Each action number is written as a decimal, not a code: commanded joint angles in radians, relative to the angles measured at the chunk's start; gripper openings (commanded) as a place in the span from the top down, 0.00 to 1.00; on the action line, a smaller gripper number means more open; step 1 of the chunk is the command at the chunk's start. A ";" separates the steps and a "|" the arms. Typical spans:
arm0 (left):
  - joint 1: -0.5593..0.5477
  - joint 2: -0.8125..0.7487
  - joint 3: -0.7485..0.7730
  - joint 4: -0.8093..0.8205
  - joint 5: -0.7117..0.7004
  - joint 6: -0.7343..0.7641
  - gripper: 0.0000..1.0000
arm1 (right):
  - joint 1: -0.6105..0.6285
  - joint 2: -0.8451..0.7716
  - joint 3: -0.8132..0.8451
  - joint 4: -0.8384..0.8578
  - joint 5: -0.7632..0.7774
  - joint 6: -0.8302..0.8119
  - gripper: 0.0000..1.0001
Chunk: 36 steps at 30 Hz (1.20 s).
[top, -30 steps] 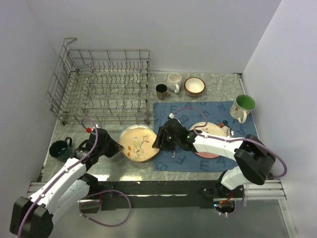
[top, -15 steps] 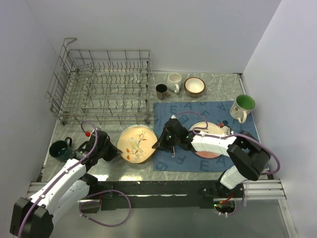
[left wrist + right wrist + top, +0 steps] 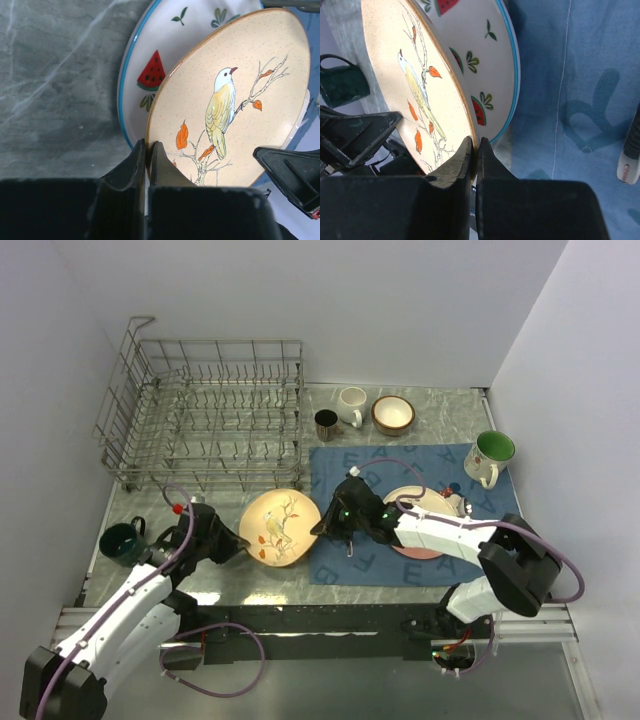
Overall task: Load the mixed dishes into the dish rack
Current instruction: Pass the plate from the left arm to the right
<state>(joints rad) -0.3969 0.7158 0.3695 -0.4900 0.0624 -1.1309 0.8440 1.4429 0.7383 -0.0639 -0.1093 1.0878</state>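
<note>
A tan plate with a painted bird (image 3: 280, 528) hangs tilted above a white, blue-rimmed watermelon plate (image 3: 150, 65), which lies on the marble table. My left gripper (image 3: 238, 538) is shut on the tan plate's left rim, seen close up in the left wrist view (image 3: 148, 145). My right gripper (image 3: 321, 525) is shut on the opposite rim (image 3: 475, 141). The tan plate (image 3: 415, 85) stands clear of the white plate (image 3: 480, 60) on that side. The grey wire dish rack (image 3: 205, 425) stands at the back left with nothing in it.
A dark green mug (image 3: 122, 542) sits left of my left arm. A dark mug (image 3: 326, 423), a white mug (image 3: 352, 403) and a brown-rimmed bowl (image 3: 393, 414) stand behind the blue placemat (image 3: 380, 565). A green-lined mug (image 3: 492, 455) and a pink-and-cream plate (image 3: 432, 502) are at the right.
My right gripper has closed on the tan plate's right rim. The plate is now in a tilted hold between both grippers.
</note>
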 commanded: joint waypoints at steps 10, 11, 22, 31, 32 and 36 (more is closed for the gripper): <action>-0.010 -0.078 0.081 0.088 0.022 0.085 0.11 | 0.055 -0.234 0.046 -0.181 0.169 -0.174 1.00; -0.010 -0.087 0.086 0.096 0.022 0.092 0.07 | 0.056 -0.251 0.041 -0.197 0.174 -0.175 1.00; -0.010 -0.070 0.166 0.059 -0.036 0.158 0.01 | 0.055 -0.395 0.059 -0.218 0.148 -0.166 1.00; -0.010 -0.079 0.207 0.008 -0.073 0.184 0.01 | 0.055 -0.457 0.141 -0.339 0.223 -0.223 1.00; -0.010 -0.079 0.223 0.001 -0.102 0.187 0.01 | 0.056 -0.466 0.173 -0.359 0.246 -0.244 1.00; -0.010 -0.072 0.258 -0.036 -0.148 0.200 0.00 | 0.056 -0.475 0.275 -0.436 0.312 -0.307 1.00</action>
<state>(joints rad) -0.4046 0.6453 0.5587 -0.4927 -0.0181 -0.9577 0.8925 1.0370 0.8383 -0.5625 0.1158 0.8211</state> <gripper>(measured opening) 0.994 0.042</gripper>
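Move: The bird plate is pinched at both sides: its middle is about 9 cm right and 4 cm ahead of the left hand, and about 9 cm to the left of the right hand, roughly level with both. The watermelon plate lies beneath, some 7 cm down, 5 cm right and 3 cm ahead of the left hand. From the right hand, the fork is about 7 cm right, straight abreast, and the pink plate about 24 cm right and 1 cm ahead, both some 8 cm lower. The left fingers let go of the bird plate's rim, opening wide, then the left hand backs off upward about 9 cm and 3 cm forward, fingertips tipping up. The right hand keeps its pinch on the opposite rim and carries the plate up and to the right, about 8 cm each way, with a short pause between, drawing back slightly and tilting some 20 degrees. ##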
